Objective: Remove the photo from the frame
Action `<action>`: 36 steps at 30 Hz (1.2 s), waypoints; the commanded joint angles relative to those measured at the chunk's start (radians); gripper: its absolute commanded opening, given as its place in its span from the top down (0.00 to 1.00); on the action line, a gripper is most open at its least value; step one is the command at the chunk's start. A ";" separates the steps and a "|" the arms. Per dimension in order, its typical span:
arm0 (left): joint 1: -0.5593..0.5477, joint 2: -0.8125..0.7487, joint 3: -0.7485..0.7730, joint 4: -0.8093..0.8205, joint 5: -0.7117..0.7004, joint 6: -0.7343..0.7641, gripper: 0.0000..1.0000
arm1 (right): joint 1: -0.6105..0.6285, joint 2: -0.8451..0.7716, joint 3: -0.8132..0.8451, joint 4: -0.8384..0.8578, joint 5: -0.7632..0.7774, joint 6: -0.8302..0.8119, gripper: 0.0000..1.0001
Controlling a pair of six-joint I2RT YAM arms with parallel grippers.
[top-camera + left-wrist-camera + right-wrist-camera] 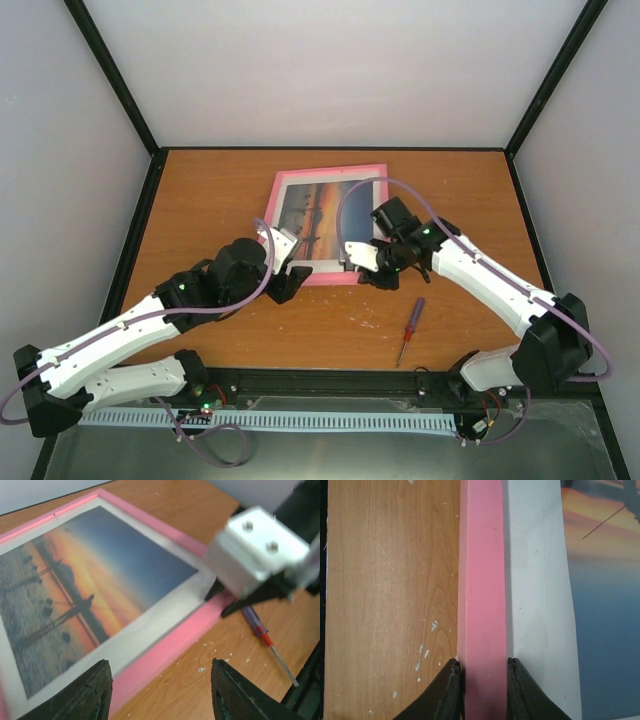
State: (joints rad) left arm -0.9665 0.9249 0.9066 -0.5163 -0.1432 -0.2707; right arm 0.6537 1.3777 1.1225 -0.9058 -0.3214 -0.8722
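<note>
The frame is face up with its near edge lifted off the table, its thin pink border around a pale mat. Inside the mat shows the photo, an orange sunset over blue water. My right gripper is shut on the frame's pink border at the near right corner, one finger outside the border and one on the mat side. My left gripper hangs open over the frame's near edge, with bare table and pink border between its fingers. In the top view the left gripper is at the near left corner and the right gripper at the near right.
A screwdriver with a purple and red handle lies on the table near the right arm, also in the left wrist view. Small white flecks dot the wood beside the frame. Black posts and grey walls enclose the table.
</note>
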 commanded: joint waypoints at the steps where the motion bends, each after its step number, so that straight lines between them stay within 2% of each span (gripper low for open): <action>1: -0.014 -0.019 0.026 -0.050 0.053 0.101 0.46 | -0.073 -0.046 0.084 -0.031 -0.090 -0.004 0.97; 6: -0.037 0.045 0.032 -0.059 0.031 0.249 0.45 | -0.103 -0.070 0.117 -0.087 -0.131 -0.010 0.97; 15: -0.213 0.084 -0.032 0.056 -0.126 0.578 0.43 | -0.103 -0.091 0.130 -0.124 -0.184 0.043 0.97; 24: -0.218 0.167 -0.084 0.164 -0.234 0.817 0.42 | -0.103 -0.083 0.148 -0.146 -0.242 0.087 0.97; 36: -0.221 0.195 -0.152 0.374 -0.360 1.005 0.50 | -0.103 -0.091 0.162 -0.184 -0.287 0.109 0.97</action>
State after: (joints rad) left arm -1.1759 1.1202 0.7612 -0.2516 -0.4458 0.6384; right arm 0.5499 1.3262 1.2354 -1.1046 -0.5346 -0.7570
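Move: The left hand, empty and open, goes for the middle of the frame's near edge, about 10 cm below it, 4 cm to its right and 1 cm ahead; the photo's middle lies some 11 cm ahead, 5 cm right and 16 cm down. The right hand already pinches that edge by its right corner, so the edge's middle is about 11 cm to its left, level and roughly 1 cm lower. From the right hand the screwdriver lies some 11 cm right, 10 cm back and 15 cm below. The left hand sinks about 6.5 cm and shifts 4 cm to its right, dipping back towards the base and then coming forward again, while it rolls some 60 degrees about the line of its fingers (clockwise seen from behind the hand), fingers staying open, until the frame's near edge runs between them. Meanwhile the right hand keeps its pinch near the right corner and lifts the edge about 5 cm, first edging forward and to the right, then drawing slightly back. ##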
